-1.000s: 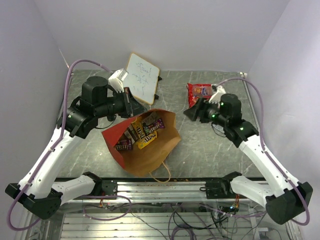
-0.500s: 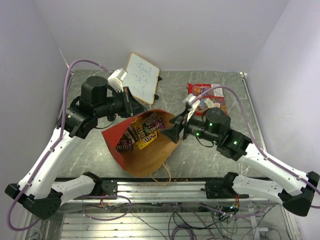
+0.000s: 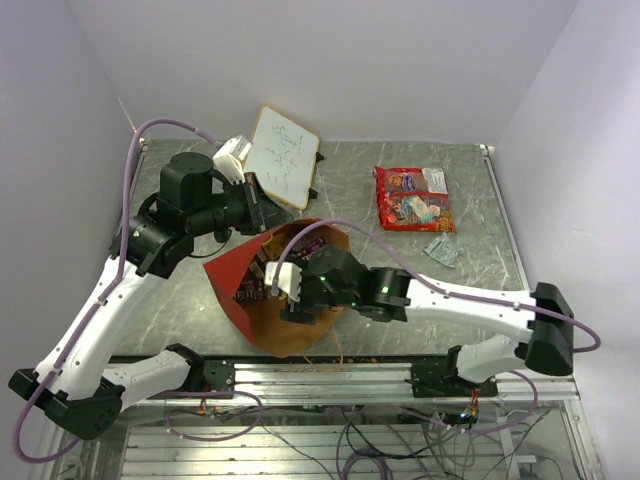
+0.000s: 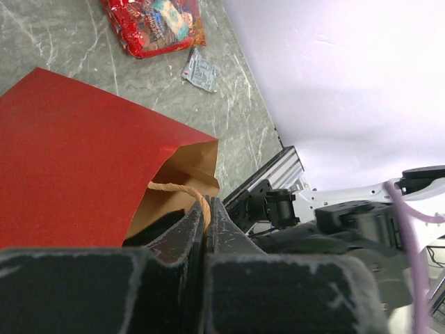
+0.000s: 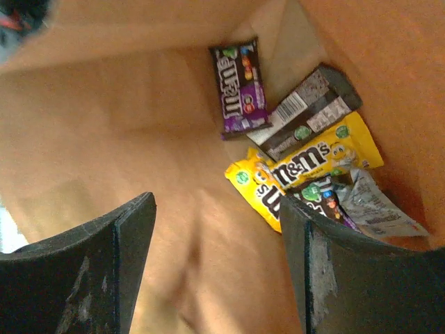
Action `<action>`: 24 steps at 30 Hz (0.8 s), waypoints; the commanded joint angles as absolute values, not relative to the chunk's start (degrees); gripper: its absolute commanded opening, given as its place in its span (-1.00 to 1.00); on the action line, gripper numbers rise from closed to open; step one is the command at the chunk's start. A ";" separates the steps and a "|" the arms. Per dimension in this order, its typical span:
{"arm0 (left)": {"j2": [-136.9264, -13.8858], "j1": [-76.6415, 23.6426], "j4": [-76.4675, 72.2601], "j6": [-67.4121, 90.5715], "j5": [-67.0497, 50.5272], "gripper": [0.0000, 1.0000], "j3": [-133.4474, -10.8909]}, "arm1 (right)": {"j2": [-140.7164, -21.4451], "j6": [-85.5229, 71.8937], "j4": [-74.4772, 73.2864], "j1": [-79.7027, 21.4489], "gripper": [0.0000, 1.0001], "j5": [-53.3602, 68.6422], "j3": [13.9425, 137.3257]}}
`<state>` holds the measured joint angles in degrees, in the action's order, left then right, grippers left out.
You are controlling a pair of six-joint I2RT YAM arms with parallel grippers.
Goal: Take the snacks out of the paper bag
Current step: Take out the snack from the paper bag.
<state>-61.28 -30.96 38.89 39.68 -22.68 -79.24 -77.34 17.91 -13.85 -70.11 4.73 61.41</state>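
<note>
The paper bag [image 3: 226, 283], red outside and brown inside, lies tilted with its mouth held up. My left gripper [image 4: 207, 206] is shut on its tan handle [image 4: 172, 187] at the bag's rim; from above that gripper [image 3: 266, 210] shows at the bag's top edge. My right gripper [image 5: 219, 209] is open inside the bag, holding nothing; from above it [image 3: 298, 300] is in the bag's mouth. Ahead of it lie snacks: a purple packet [image 5: 240, 87], a dark brown one [image 5: 309, 111], yellow ones [image 5: 316, 156] and a silver one [image 5: 379, 209]. The large red candy bag [image 3: 410, 197] lies on the table.
A small silver packet [image 3: 441, 250] lies on the table near the red candy bag. A white whiteboard [image 3: 283, 155] leans at the back, behind my left gripper. The table's metal rail [image 3: 330, 375] runs along the near edge.
My right arm has swung from the back right, beside the red candy bag, across to the paper bag and into its mouth, jaws slightly wider. The left gripper has kept its hold.
</note>
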 commanded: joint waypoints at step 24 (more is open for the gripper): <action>-60.88 -31.38 38.73 39.51 -22.28 -0.86 -84.43 | -100.62 52.72 -6.82 -62.05 0.49 9.40 62.09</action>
<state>-61.41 -30.96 39.79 39.70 -22.17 -81.23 -98.45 49.91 -6.33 -62.08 5.45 59.83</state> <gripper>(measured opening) 0.073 0.748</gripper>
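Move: From the right gripper, already reaching in over the bag's mouth, the nearer yellow M&M's packet lies about 8 cm ahead, 2 cm left and 18 cm below. At about that depth, the other yellow packet is some 15 cm ahead and 5 cm left, the brown packet 13 ahead and 9 left, and a purple packet 13 ahead and 2 right. The left gripper has the nearer yellow packet nearly straight below, roughly 34 cm down. Sink the right gripper deeper into the paper bag, about 13 cm down and 8 cm forward, towards the nearer yellow M&M's packet, dropping first and easing more forward near the end. Meanwhile tip the fingers more steeply downward and keep them wide open, either side of the packet. Let the left gripper keep its pinch on the rope handle, holding the bag open. ##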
